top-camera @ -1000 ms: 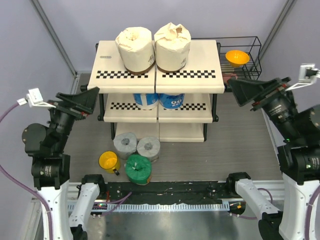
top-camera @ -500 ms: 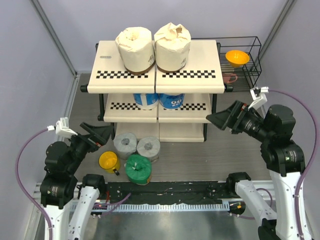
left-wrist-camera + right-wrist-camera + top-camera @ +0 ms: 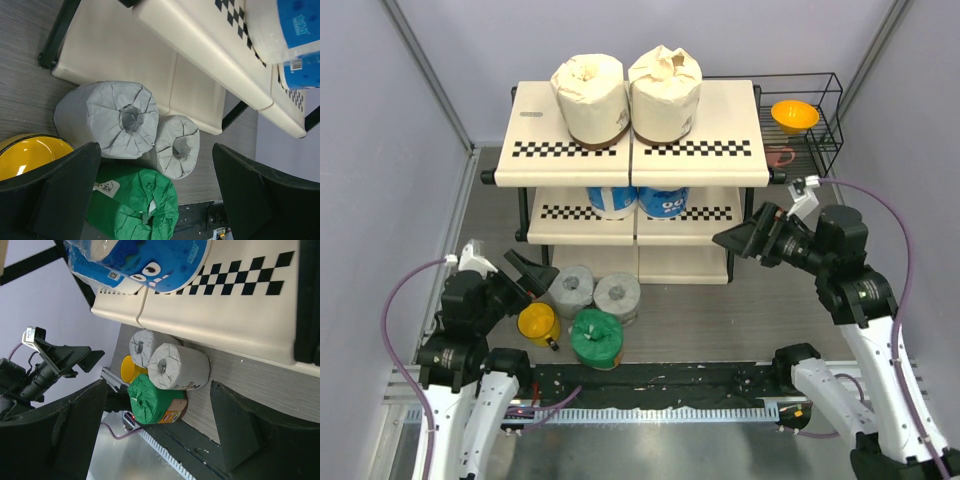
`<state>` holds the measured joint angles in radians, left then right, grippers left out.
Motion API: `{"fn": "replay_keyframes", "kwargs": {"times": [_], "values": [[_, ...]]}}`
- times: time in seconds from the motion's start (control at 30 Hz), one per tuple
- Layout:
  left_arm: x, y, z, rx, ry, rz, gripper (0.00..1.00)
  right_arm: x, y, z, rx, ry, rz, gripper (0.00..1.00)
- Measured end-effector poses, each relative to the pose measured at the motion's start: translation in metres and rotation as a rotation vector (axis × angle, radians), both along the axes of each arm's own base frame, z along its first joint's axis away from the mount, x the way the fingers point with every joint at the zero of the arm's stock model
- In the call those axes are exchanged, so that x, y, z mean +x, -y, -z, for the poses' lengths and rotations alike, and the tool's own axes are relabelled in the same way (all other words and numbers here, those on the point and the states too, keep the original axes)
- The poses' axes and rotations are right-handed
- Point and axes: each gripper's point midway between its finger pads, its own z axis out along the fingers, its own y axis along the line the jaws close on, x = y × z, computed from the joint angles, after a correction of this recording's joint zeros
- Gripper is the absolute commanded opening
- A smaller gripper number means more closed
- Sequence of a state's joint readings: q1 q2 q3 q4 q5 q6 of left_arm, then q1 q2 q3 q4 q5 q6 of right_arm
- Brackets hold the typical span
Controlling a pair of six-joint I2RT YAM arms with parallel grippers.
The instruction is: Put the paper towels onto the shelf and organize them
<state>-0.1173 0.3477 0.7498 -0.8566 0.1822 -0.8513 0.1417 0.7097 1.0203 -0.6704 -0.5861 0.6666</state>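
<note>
The shelf [image 3: 720, 115] holds two cream rolls [image 3: 588, 95] on its top board and two blue-and-white rolls [image 3: 638, 201] on the middle tier. Two grey rolls [image 3: 593, 292] and a green roll [image 3: 596, 338] stand on the floor in front of the shelf. My left gripper [image 3: 538, 275] is open and empty, just left of the grey rolls; its wrist view shows the grey rolls [image 3: 112, 120] and the green roll [image 3: 137, 207] between the jaws [image 3: 155, 150]. My right gripper [image 3: 735, 237] is open and empty beside the shelf's right end, facing the rolls [image 3: 177, 367].
A yellow mug [image 3: 537, 323] stands left of the green roll, close under my left gripper. A black wire rack [image 3: 815, 130] with an orange bowl [image 3: 794, 115] stands right of the shelf. Grey walls close in on both sides.
Both arms have dropped and swung inward. The left gripper came down next to the grey rolls and mug. The right gripper came down to the shelf's middle tier. No roll moved.
</note>
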Motion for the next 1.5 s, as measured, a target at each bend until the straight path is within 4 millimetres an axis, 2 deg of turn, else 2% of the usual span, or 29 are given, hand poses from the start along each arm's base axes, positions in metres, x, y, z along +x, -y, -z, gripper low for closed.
{"fn": "replay_keyframes", "kwargs": {"times": [0.1, 0.27, 0.37, 0.6, 0.8, 1.0, 1.2, 1.37, 1.5], "values": [[0.001, 0.001, 0.006, 0.005, -0.023, 0.003, 1.00, 0.001, -0.026, 0.005, -0.018, -0.012, -0.062, 0.89], [0.002, 0.000, 0.007, 0.018, -0.025, 0.009, 0.99, -0.026, -0.089, 0.027, -0.078, -0.025, -0.222, 0.89], [0.003, -0.001, 0.009, 0.034, -0.028, 0.010, 1.00, -0.035, -0.106, 0.039, -0.113, -0.020, -0.232, 0.89], [0.004, -0.002, 0.013, 0.063, -0.041, 0.018, 1.00, -0.023, -0.100, 0.043, -0.099, 0.027, -0.084, 0.89], [0.014, -0.003, 0.016, 0.075, -0.058, 0.008, 1.00, -0.015, -0.093, 0.074, -0.170, 0.024, 0.021, 0.88], [0.044, 0.001, 0.010, 0.057, -0.019, -0.005, 1.00, 0.006, -0.076, 0.083, -0.215, 0.060, 0.167, 0.89], [0.083, 0.009, 0.012, 0.030, 0.000, -0.008, 1.00, 0.020, -0.076, 0.085, -0.249, 0.091, 0.222, 0.89], [0.106, 0.012, 0.009, 0.024, 0.032, -0.009, 1.00, 0.032, -0.075, 0.098, -0.300, 0.081, 0.239, 0.90], [0.117, 0.014, 0.008, 0.023, 0.047, -0.008, 1.00, 0.054, -0.059, 0.095, -0.266, 0.066, 0.301, 0.89]]}}
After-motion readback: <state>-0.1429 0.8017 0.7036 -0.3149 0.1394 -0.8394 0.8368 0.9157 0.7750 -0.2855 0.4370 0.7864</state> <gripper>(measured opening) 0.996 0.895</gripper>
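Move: The left end of the shelf unit's middle board has its front edge about 6 cm ahead of the left gripper and nearly level with it. The left grey roll is some 5 cm ahead, 7 cm right and 15 cm below, with the yellow mug 4 cm back and 17 cm below. From the right gripper, the board's front edge towards its right end lies 3 cm ahead, 7 cm left and 9 cm below, and the right blue roll 10 cm ahead, 17 cm left and 3 cm below. Swing the open right gripper quickly left about 10 cm, drawing back slightly, then sink it and work forward with a little rightward drift to the middle board's front edge, rolling its left side down. Hold the left gripper nearly still, then drive it forward about 11 cm into the board's left front end; push the shelf unit away with both open hands. ##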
